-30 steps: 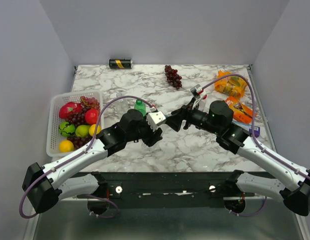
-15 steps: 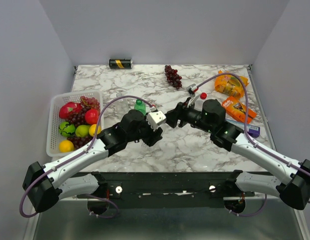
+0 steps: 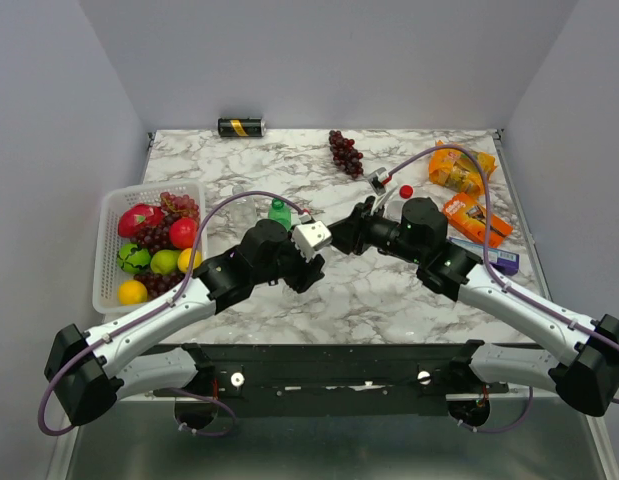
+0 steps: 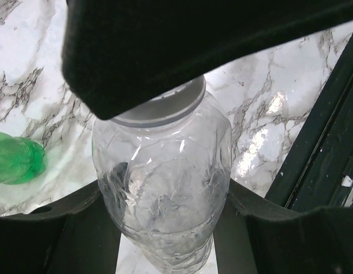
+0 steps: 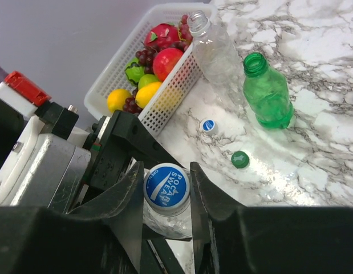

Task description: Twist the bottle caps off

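My left gripper (image 4: pixel 165 234) is shut on the body of a clear bottle (image 4: pixel 165 171), held above the table's middle. My right gripper (image 5: pixel 166 193) is shut on that bottle's blue cap (image 5: pixel 166 185), one finger (image 5: pixel 128 205) on each side of it. From above, the left gripper (image 3: pixel 311 262) and right gripper (image 3: pixel 341 242) meet tip to tip and hide the bottle. A green bottle (image 5: pixel 266 94) and another clear bottle (image 5: pixel 213 51) stand uncapped by the basket. On the marble lie a loose blue-and-white cap (image 5: pixel 208 126) and a green cap (image 5: pixel 240 159).
A white basket (image 3: pixel 109 215) of fruit sits at the left edge. A black-and-gold can (image 3: pixel 240 127) lies at the back, with grapes (image 3: pixel 345 152) near it. Orange snack packets (image 3: pixel 459 170) and a clear bottle with a red cap (image 3: pixel 406 191) are to the right, behind my right arm.
My right gripper has moved left to the held bottle and shut on its blue cap. The left arm has kept still with the bottle.
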You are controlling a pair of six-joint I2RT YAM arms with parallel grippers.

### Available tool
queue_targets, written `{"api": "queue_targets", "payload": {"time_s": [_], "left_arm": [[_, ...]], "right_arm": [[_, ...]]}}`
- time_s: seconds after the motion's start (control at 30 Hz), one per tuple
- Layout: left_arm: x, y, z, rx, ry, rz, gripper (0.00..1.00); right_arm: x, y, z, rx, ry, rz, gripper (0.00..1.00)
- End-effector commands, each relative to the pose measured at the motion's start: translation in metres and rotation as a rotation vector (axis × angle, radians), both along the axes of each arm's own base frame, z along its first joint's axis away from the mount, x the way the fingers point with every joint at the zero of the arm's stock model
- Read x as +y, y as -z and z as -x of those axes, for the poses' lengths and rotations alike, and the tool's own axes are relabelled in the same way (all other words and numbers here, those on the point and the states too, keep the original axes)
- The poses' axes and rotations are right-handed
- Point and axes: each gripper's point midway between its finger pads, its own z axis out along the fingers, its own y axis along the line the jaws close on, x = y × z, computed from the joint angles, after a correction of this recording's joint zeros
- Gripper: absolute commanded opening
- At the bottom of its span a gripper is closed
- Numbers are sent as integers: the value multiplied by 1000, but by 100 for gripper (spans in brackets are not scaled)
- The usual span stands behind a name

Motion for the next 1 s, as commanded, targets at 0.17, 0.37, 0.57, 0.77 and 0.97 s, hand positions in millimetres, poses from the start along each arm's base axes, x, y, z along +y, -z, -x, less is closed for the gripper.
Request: {"api": "queue_targets", "payload": {"time_s": [0.17, 0.37, 0.57, 0.77, 0.97], "left_arm": [[-14, -26, 17, -45, 131, 95, 33], [-27, -35, 50, -13, 349, 147, 34], [-33, -57, 110, 44, 681, 282, 37], [-30, -64, 136, 111, 830, 321, 37], [-31, -63, 142, 164, 869, 326, 37]], "right_arm": [[4, -10, 23, -101, -127, -31, 20], [-1, -16, 54, -217, -309, -23, 17], [-5, -16, 105, -233, -598, -70, 17], [-13, -12, 138, -270, -787, -87, 18], [-15, -10, 145, -298, -841, -86, 21]]}}
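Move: The left gripper already holds the clear bottle by its body; its blue cap sits roughly 9 cm above that hand, 3 cm ahead and 4 cm to the right. The right fingers are already shut on this same cap. From the right hand, the open green bottle stands about 17 cm ahead and 13 cm left, the open clear bottle some 20 ahead and 21 left, and the red-capped bottle 17 ahead and 13 right, all 12 to 15 cm lower. Keep both grips, the left on the bottle's body and the right on its blue cap, and twist them against each other: turn the left hand clockwise and the right counter-clockwise, each some 40 degrees, the right fingers tipping a little as well. Meanwhile carry both hands together about 12 cm back towards the table's near edge, rising slightly, away from the standing bottles. ##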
